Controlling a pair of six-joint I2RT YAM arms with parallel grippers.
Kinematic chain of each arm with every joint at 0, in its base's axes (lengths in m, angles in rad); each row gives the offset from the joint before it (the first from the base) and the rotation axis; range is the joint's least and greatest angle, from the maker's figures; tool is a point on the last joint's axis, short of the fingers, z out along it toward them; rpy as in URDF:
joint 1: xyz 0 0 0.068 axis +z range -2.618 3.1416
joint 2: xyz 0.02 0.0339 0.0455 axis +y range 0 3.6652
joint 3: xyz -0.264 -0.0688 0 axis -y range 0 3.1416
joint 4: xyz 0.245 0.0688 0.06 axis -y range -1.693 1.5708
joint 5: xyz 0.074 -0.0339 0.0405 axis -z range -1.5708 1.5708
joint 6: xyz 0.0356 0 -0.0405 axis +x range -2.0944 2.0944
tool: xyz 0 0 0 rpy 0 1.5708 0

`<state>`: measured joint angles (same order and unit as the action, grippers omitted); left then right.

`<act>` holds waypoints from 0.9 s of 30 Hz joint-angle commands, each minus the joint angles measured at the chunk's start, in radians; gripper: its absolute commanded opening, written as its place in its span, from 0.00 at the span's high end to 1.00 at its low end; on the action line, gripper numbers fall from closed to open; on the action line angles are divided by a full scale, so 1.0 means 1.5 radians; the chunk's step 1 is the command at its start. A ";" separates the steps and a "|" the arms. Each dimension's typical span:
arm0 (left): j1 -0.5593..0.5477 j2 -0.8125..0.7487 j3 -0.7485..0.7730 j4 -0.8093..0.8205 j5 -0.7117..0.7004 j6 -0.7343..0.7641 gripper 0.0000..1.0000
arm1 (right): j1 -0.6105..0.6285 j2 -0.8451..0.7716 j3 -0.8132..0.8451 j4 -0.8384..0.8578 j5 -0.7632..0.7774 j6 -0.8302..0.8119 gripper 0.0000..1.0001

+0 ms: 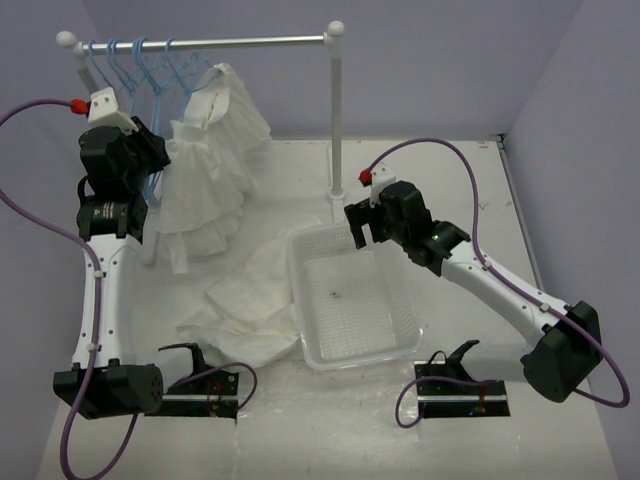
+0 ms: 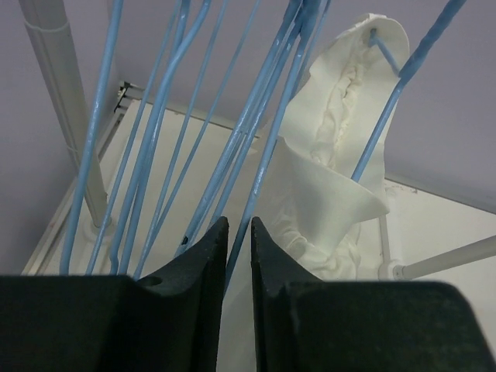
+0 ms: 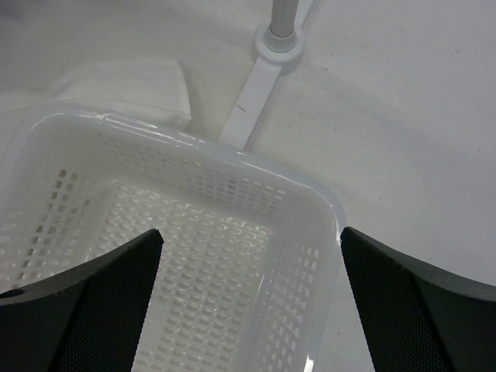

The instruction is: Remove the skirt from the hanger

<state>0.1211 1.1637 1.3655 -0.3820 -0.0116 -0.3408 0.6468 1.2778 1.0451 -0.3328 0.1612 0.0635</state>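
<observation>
The skirt, plain wrinkled white fabric, lies crumpled on the table left of the clear basket; a fold of the skirt shows beyond the basket rim. Several blue hangers hang on the rail. My left gripper is raised among them. In the left wrist view its fingertips stand a narrow gap apart around one blue hanger wire, not pressed on it. My right gripper hovers wide open over the basket's far corner, holding nothing.
A white tiered, ruffled garment hangs from a hanger at the rail's left. The rack's rail, right pole and foot stand behind the basket. Two black stands sit at the near edge.
</observation>
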 commanded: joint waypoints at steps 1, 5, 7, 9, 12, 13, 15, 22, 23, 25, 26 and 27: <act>-0.003 0.012 -0.002 0.024 0.005 -0.003 0.83 | -0.003 0.006 0.029 0.000 -0.004 -0.002 0.01; -0.003 0.010 -0.001 0.024 0.005 -0.002 0.99 | -0.003 0.005 0.031 -0.005 -0.005 0.001 0.01; -0.003 0.001 -0.002 0.027 0.005 -0.002 1.00 | -0.004 0.006 0.031 -0.006 -0.005 0.001 0.01; -0.002 -0.004 -0.002 0.029 0.005 -0.002 1.00 | -0.003 0.006 0.031 -0.005 -0.005 0.001 0.01; -0.003 -0.013 0.000 0.041 0.025 0.001 1.00 | -0.003 0.006 0.032 -0.006 -0.005 0.001 0.01; -0.003 -0.016 0.002 0.049 0.032 0.008 1.00 | -0.003 0.006 0.032 -0.005 -0.006 0.001 0.01; -0.002 -0.017 0.012 0.057 0.039 0.014 1.00 | -0.004 0.007 0.032 -0.006 -0.007 0.001 0.01; -0.003 -0.022 0.038 0.093 0.049 0.040 1.00 | -0.003 0.003 0.032 -0.009 -0.008 0.002 0.01; -0.003 -0.022 0.039 0.097 0.054 0.044 1.00 | -0.004 0.003 0.032 -0.009 -0.008 0.001 0.01; -0.002 -0.020 0.044 0.102 0.060 0.049 1.00 | -0.003 0.003 0.033 -0.009 -0.008 0.001 0.01; -0.002 -0.019 0.046 0.104 0.068 0.051 1.00 | -0.003 0.004 0.033 -0.009 -0.008 0.001 0.01; -0.003 -0.020 0.046 0.114 0.072 0.052 1.00 | -0.003 0.005 0.033 -0.009 -0.009 0.001 0.01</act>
<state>0.1162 1.1580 1.3827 -0.3141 0.0570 -0.2962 0.6468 1.2842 1.0500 -0.3458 0.1608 0.0639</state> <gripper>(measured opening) 0.008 0.990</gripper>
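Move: A blue hanger wire already runs between the left gripper's partly open tips, roughly 1 cm ahead of the hand point. The skirt, on its own hanger, hangs with its middle some 9 cm ahead, 7 cm right and 8 cm lower; the left rack post stands about 8 cm ahead and 11 cm left, its middle some 10 cm lower. From the right hand that wire is about 8 cm ahead, 36 cm left and 18 cm up. Shut the left gripper's tips on the blue hanger wire, easing down and forward barely half a centimetre as they close, and keep them shut. After a short hold, lift the wire about 3 cm while drifting some 1 cm right towards the skirt, tipping the fingertips up about 5 degrees and turning them slightly clockwise. ##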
